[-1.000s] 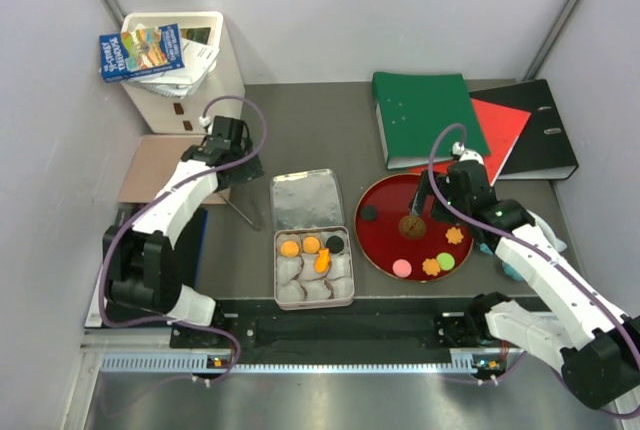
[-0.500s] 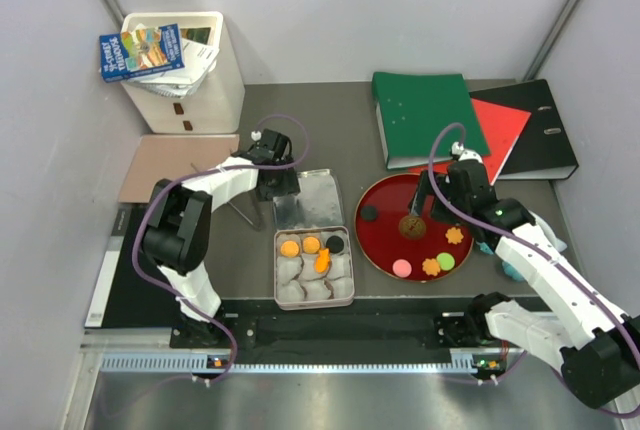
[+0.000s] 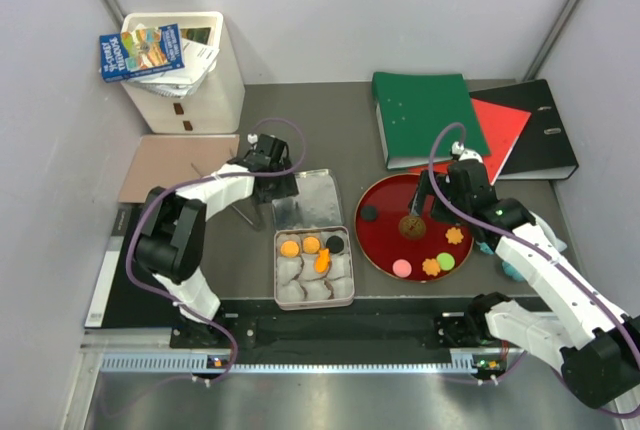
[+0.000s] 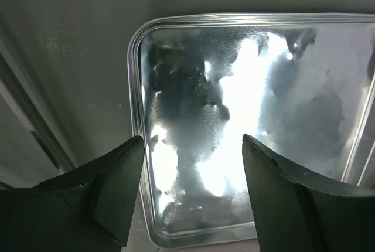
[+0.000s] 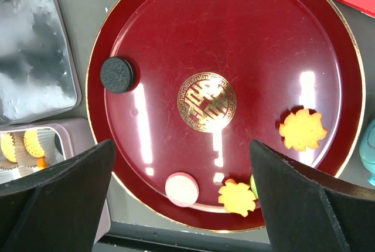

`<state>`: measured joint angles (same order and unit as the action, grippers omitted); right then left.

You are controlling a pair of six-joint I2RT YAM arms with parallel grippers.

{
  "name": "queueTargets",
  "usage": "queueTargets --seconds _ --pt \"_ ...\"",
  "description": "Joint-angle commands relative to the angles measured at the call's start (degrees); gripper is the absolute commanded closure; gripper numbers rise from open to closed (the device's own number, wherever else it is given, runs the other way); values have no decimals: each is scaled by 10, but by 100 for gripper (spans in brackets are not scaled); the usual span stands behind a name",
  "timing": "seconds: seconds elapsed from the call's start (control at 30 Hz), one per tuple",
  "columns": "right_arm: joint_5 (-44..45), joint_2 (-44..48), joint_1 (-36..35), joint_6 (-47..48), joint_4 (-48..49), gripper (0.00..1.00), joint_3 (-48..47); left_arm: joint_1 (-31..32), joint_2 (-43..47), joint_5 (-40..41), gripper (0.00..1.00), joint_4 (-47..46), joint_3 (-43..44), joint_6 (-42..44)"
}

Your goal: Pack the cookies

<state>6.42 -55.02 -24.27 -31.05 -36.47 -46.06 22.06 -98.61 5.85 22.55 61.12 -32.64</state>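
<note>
A red plate (image 3: 392, 195) holds a black cookie (image 3: 369, 213), a pink one (image 3: 402, 267), a green one (image 3: 446, 261) and two orange flower cookies (image 3: 431, 266). The right wrist view shows the black (image 5: 117, 74), pink (image 5: 181, 189) and flower (image 5: 302, 129) cookies; no brown cookie shows, only a gold emblem at the plate's centre. A tin (image 3: 279, 270) lined with white paper cups holds three orange cookies (image 3: 290, 248) and a black one (image 3: 335, 244). My right gripper (image 3: 437, 208) (image 5: 181, 146) hovers open over the plate. My left gripper (image 3: 275, 188) (image 4: 193, 146) is open over the left edge of the silver lid (image 3: 308, 198) (image 4: 246, 111).
Green (image 3: 425, 115) and red (image 3: 505, 125) folders and a black binder (image 3: 545, 130) lie behind the plate. A white bin with books (image 3: 185, 70) stands back left, a brown pad (image 3: 165, 165) beside it. Turquoise headphones (image 3: 510, 270) lie right of the plate.
My left arm has swung right from over the brown pad to the silver lid. My right arm and the cookies have not moved.
</note>
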Motion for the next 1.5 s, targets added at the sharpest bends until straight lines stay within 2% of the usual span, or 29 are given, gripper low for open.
queueTargets --seconds 0.0,0.13,0.27,0.53,0.67,0.77,0.8,0.9,0.93,1.07,1.23,1.47 --pt "7 -3 -4 1 11 4 -19 -2 72 18 27 -45 -27 -4" --pt "6 -6 -4 0 13 4 -18 -2 90 17 27 -44 -33 -3" --pt "3 -11 -4 -1 18 4 -20 -3 45 32 27 -9 -16 0" --pt "7 -11 -4 -2 5 4 -24 -6 -10 23 32 -33 -45 -10" --pt "13 -6 -4 -2 -3 4 -23 -6 -19 17 38 -39 -50 -12" --pt "16 -5 -4 0 -5 4 -24 -6 -19 16 49 -41 -56 -8" --pt "16 -7 -3 -1 -5 4 -25 -6 -19 14 59 -42 -57 -8" --pt "16 -7 -4 0 -5 4 -27 -6 -15 7 72 -48 -67 -7" --pt "16 -8 -4 1 -4 4 -26 -6 -13 2 80 -52 -71 -7" --pt "13 -9 -4 0 -4 4 -28 -6 -8 -4 100 -55 -81 -5" --pt "9 -8 -4 0 -4 4 -32 -6 9 -14 100 -53 -75 -1" --pt "8 -6 -4 3 -5 5 -64 -6 82 -55 100 -34 15 -8"
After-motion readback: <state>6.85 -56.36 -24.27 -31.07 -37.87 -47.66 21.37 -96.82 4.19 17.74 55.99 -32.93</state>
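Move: The lid lies right under the open left fingers, its middle about 4 cm to their right, level with them and roughly 2 cm lower; its left rim runs some 3 cm to the hand's left. The cookie tin sits about 15 cm back and 6 cm to the right of the hand, and the black cookie 18 cm right and 3 cm back. From the right hand, the lid is about 25 cm left, 8 cm ahead and 13 cm below. The lid's left rim gets pinched by the left fingers: the hand first hops up about 3 cm, shifts a centimetre left and comes down some 4.5 cm to the rim, then stays low while the fingers close fully, drifting slightly back to the right. With the rim held, it only begins to ease up and back, by under a centimetre. ##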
